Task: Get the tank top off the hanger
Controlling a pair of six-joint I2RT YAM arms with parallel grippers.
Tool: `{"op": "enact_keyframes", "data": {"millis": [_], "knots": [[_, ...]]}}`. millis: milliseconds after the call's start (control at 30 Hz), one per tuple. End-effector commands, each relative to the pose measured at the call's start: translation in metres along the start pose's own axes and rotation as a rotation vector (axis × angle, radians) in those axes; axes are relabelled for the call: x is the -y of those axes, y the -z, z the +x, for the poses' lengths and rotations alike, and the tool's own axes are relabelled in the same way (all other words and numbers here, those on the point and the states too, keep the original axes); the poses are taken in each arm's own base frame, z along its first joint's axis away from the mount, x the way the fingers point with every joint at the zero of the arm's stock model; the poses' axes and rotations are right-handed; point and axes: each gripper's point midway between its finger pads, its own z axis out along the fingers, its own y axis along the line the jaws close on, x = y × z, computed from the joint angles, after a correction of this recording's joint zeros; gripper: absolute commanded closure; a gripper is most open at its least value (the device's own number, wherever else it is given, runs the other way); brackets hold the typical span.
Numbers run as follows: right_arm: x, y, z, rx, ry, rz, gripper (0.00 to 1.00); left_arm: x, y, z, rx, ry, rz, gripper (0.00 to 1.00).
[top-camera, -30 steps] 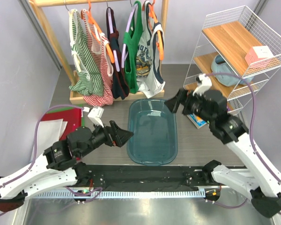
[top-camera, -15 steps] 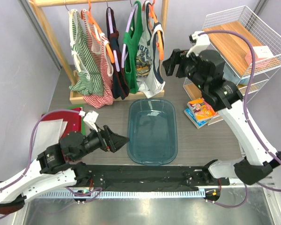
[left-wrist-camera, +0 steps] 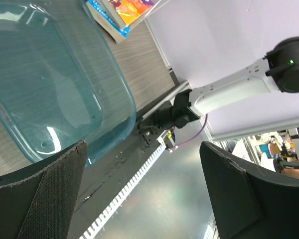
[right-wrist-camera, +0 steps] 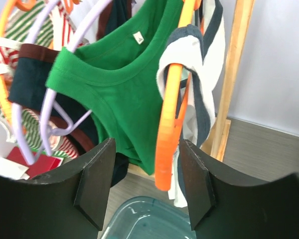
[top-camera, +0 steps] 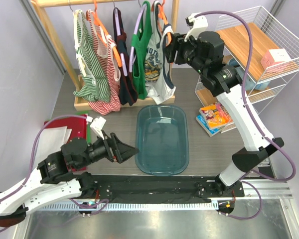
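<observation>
The white tank top [top-camera: 158, 67] with navy trim and a printed front hangs on the orange hanger [top-camera: 167, 40] at the right end of the rack. In the right wrist view the hanger's [right-wrist-camera: 170, 109] shoulder end points down between my open fingers, with the tank top's [right-wrist-camera: 198, 74] strap draped over it. My right gripper [top-camera: 171, 48] [right-wrist-camera: 147, 185] is open, its jaws on either side of that hanger end, touching nothing I can see. My left gripper [top-camera: 131, 148] [left-wrist-camera: 142, 199] is open and empty, raised well above the table near the tub's left edge.
A green tank top [top-camera: 141, 55] [right-wrist-camera: 124, 84] on a lilac hanger [right-wrist-camera: 50, 114] hangs just left of the orange hanger, with dark and striped tops further left. The wooden rack post [right-wrist-camera: 234, 64] stands right of it. A teal tub [top-camera: 162, 139], a wire shelf [top-camera: 254, 45] and books [top-camera: 214, 115] are nearby.
My right arm has risen and swung left from above the tub's right side to the rack, bringing the open jaws around the orange hanger's end. My left arm has barely shifted.
</observation>
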Motion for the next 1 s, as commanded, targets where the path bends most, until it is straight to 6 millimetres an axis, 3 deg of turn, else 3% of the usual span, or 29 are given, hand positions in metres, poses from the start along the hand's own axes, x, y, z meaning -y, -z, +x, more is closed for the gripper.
{"op": "enact_keyframes", "data": {"millis": [0, 133, 333, 467, 833, 967], "knots": [[0.008, 0.004, -0.024, 0.053, 0.044, 0.014, 0.4, 0.021, 0.005, -0.007, -0.004, 0.012, 0.069, 0.06], [0.02, -0.007, -0.02, 0.042, 0.062, 0.034, 0.43, 0.021, 0.009, -0.007, -0.003, 0.014, 0.07, 0.06], [0.011, -0.018, -0.025, 0.054, 0.048, -0.019, 0.46, 0.027, 0.014, -0.014, 0.021, 0.016, 0.09, 0.06], [0.013, -0.027, -0.027, 0.064, 0.028, -0.013, 0.55, 0.031, 0.013, -0.016, 0.011, 0.006, 0.093, 0.06], [0.0, -0.044, -0.029, 0.08, -0.009, -0.085, 0.6, 0.04, 0.018, -0.023, 0.023, -0.002, 0.113, 0.06], [-0.004, -0.049, -0.03, 0.093, -0.037, -0.104, 0.67, 0.039, 0.02, -0.023, 0.023, 0.0, 0.109, 0.06]]}}
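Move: The white tank top's near shoulder strap, looped on the orange hanger, lies about 9 cm straight ahead of the right hand and slightly above it. The hanger end is some 3 cm ahead, 1 cm right and 4 cm lower. The green tank top hangs 7 cm ahead and 10 cm left. From the left hand, the strap is roughly 39 cm ahead, 17 cm right and 20 cm up. Right hand eases about 5 cm forward towards the strap, fingers narrowing astride the orange hanger; left rises 3 cm. ##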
